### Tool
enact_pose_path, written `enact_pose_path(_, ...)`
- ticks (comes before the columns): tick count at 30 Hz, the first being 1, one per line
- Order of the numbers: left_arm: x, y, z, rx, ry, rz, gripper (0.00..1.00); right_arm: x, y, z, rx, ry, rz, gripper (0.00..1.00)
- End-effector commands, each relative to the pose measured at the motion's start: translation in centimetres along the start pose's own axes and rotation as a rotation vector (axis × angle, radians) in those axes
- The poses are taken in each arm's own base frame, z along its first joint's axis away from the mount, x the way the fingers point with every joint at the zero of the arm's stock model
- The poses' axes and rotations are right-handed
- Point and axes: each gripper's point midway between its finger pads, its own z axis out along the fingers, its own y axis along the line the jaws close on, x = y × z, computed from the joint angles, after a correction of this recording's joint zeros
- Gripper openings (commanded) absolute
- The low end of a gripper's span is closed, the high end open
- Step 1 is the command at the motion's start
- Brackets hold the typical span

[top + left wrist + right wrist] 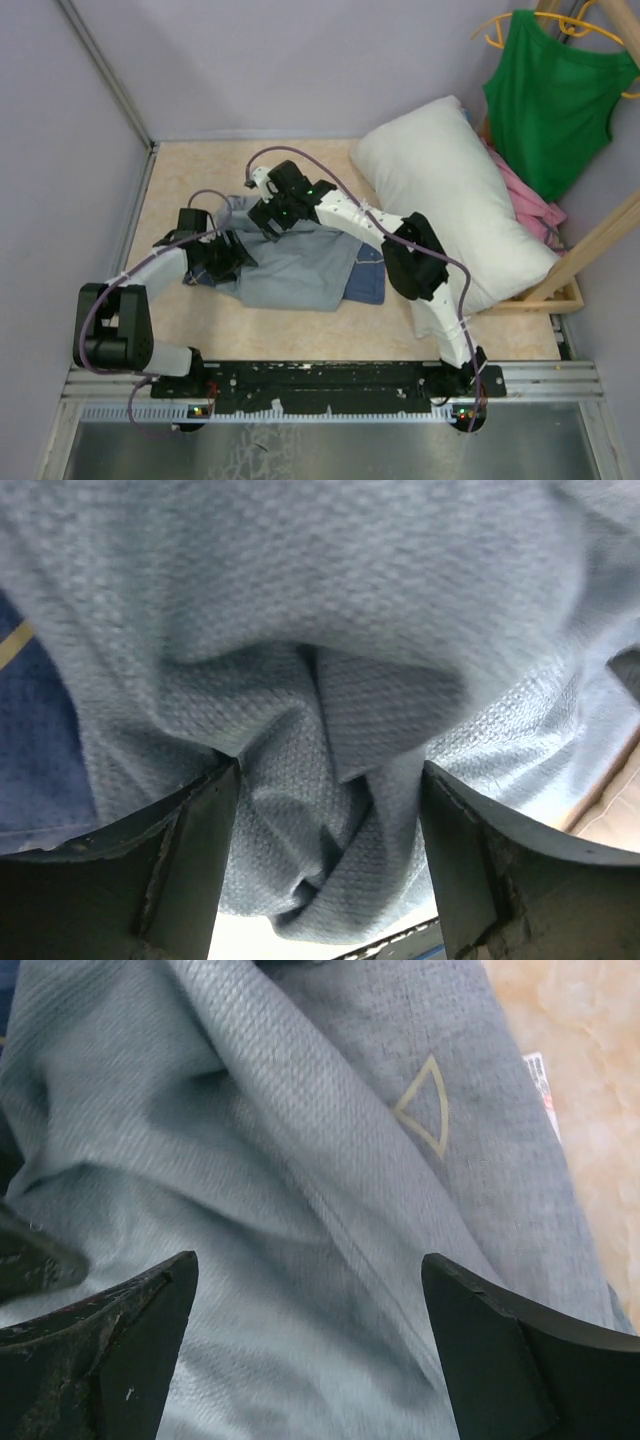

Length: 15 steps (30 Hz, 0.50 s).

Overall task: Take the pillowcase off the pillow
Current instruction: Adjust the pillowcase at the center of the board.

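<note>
The pillowcase [295,265] lies crumpled on the table, pale grey-blue side up, with a darker blue edge [367,285] at its right. It is apart from the pillow [450,190], a plump white cushion leaning at the right. My left gripper [232,255] sits at the cloth's left end. In the left wrist view it [330,780] stands open, a loose fold of pillowcase [330,610] bulging between its fingers. My right gripper [268,215] hovers over the cloth's far edge. It [310,1270] is open, with rumpled pillowcase [280,1160] below and nothing held.
A green tank top [550,95] hangs at the back right above a pink garment [535,205]. A wooden rack [590,250] stands behind the pillow. Grey walls close in the left and back. Beige tabletop [590,1110] shows beside the cloth.
</note>
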Motion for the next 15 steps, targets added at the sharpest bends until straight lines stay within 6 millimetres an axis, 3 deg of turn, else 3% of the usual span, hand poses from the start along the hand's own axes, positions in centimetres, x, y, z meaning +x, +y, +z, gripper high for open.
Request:
enact_pose_path(1, 2.0, 0.9, 1.5, 0.038, -0.004, -0.066, 0.72, -3.1, 1.0, 1.7, -0.031, -0.058, -0.105, 0.93)
enact_pose_path(5, 6.1, 3.3, 1.9, 0.011, 0.057, -0.102, 0.43, -2.0, 0.9, 4.4, -0.037, -0.030, -0.108, 0.93)
enact_pose_path(9, 9.1, 4.5, 1.6, 0.002, 0.110, -0.116, 0.01, -1.3, 0.4, 6.6, -0.024, -0.015, -0.124, 0.94)
enact_pose_path(15, 11.9, 3.9, 1.4, -0.007, 0.183, -0.079, 0.00, 1.0, -0.8, 9.1, 0.028, 0.052, -0.180, 0.96)
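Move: The near-left fold of the pillowcase lies about 4 cm back from the left hand, 1 cm to its right and 4 cm below. A small blue patch sticks out some 8 cm to that hand's left and 5 cm back. For the right hand, the far-left ridge of the pillowcase is roughly 4 cm ahead, 4 cm left and 9 cm down, and the pillow is about 40 cm to its right and 3 cm ahead. The pillowcase's near-left fold is where the left hand goes: it draws back about 5 cm towards its base, sinking and edging right, while the open fingers close fully and seem to pinch the grey cloth. Meanwhile the right hand, fingers kept wide open, comes down some 7 cm and also left and forward onto the far-left ridge, bringing that fold between its pads. ##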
